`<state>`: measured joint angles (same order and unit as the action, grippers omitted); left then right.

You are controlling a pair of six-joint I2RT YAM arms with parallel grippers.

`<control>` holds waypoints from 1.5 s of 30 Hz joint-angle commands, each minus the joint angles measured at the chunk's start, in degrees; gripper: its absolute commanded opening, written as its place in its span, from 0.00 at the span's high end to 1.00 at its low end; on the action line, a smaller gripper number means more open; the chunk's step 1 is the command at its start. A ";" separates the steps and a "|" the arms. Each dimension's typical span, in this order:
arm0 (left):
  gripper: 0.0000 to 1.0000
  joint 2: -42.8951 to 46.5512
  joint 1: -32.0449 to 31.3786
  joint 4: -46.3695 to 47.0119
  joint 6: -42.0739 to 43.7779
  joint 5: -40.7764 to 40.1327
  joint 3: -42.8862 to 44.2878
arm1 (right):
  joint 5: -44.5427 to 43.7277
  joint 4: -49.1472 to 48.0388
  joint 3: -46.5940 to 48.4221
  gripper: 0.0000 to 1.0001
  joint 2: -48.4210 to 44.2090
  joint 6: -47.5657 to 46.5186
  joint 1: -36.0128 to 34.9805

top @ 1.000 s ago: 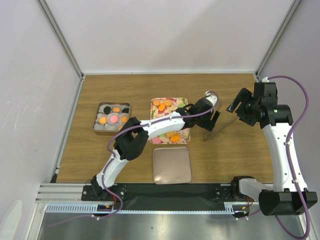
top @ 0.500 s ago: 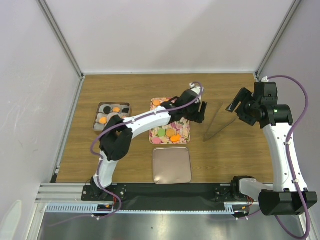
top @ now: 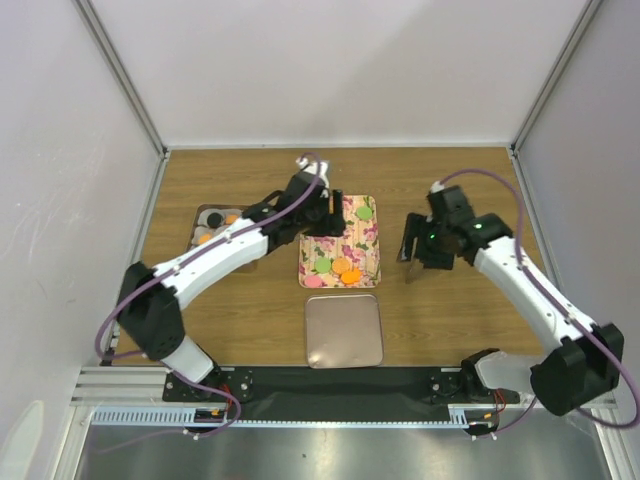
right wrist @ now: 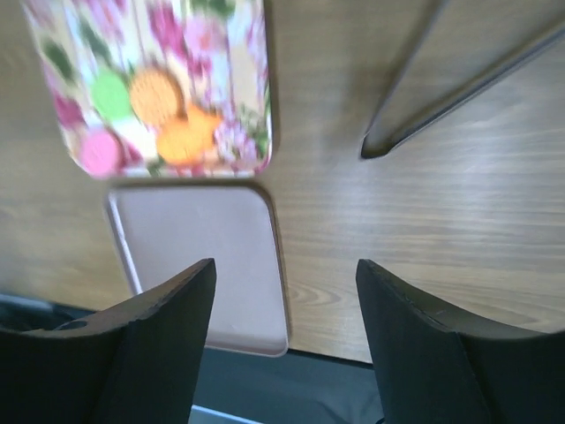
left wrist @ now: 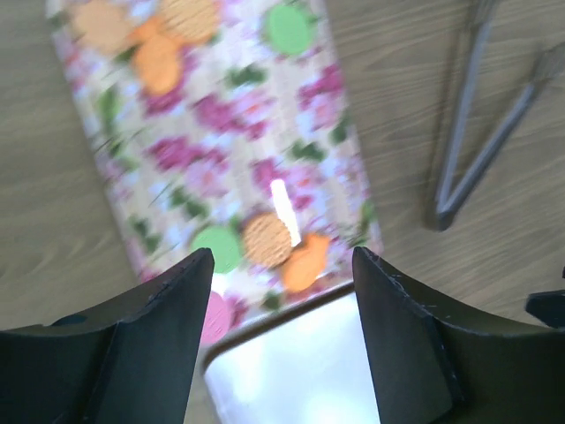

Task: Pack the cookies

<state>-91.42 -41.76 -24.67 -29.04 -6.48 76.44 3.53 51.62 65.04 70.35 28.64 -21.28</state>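
Cookies lie on the floral tray point(top: 362, 240): pink point(top: 365, 212), green point(top: 322, 265) and orange point(top: 345, 269) ones. More sit in cups in a metal box point(top: 208, 218), partly under my left arm. My left gripper point(top: 324, 220) is open and empty above the tray's far-left part. Its wrist view shows orange point(left wrist: 267, 238), green point(left wrist: 216, 247) and pink point(left wrist: 212, 318) cookies between the fingers point(left wrist: 159, 336). My right gripper point(top: 416, 246) is open and empty, right of the tray, over metal tongs point(right wrist: 441, 88). Its wrist view shows the tray's cookies point(right wrist: 154, 88).
A plain square metal lid point(top: 343, 330) lies on the table in front of the tray; it also shows in the right wrist view point(right wrist: 203, 265) and the left wrist view point(left wrist: 291, 371). The tongs' closed end point(top: 409, 275) pokes out under my right arm.
My left gripper has swung left, from beside the tongs to over the tray's far-left part. My right arm has come in from the right and now sits above the tongs.
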 commanded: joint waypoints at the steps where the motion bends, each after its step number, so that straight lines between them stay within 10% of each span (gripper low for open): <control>1: 0.30 7.55 2.20 -3.98 -2.95 -2.66 -5.86 | -2.39 -4.76 -3.41 0.30 2.24 -0.96 -5.61; 13: 0.29 24.44 7.92 -12.33 -5.85 -2.93 -18.87 | -3.27 -11.96 -11.15 0.41 12.26 -2.72 -16.69; 34: 0.29 25.85 8.10 -12.51 -6.47 0.33 -21.78 | -6.26 -21.73 -14.06 0.67 21.23 -3.24 -21.44; 45: 0.26 27.08 8.18 -12.95 -4.28 1.99 -22.83 | -5.99 -22.09 -15.47 1.00 21.41 -1.14 -22.23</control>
<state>-66.32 -33.93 -37.91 -34.41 -6.17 54.15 -2.15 29.34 50.50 91.18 26.68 -42.72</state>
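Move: The gray lid's middle lies about 11 cm back and 15 cm to the left of my open right hand and some 17 cm below it; its far right corner is nearer, roughly 4 cm back and 8 cm left. At about the same depth, the flowered tray's middle sits some 8 cm ahead and 15 cm left, and the open tongs' middle about 6 cm ahead and 5 cm right. From my left hand, the lid's middle is roughly 18 cm back, about level sideways and 18 cm below. I drop my right hand some 15 cm and carry it about 8 cm left and a little back, down to the lid's far right corner, turning about 20 degrees counter-clockwise and closing my fingers until they pinch the rim there. Meanwhile my empty left hand draws off the tray towards the cookie box, about 13 cm left and 9 cm back, sinking slightly, fingers still open. ##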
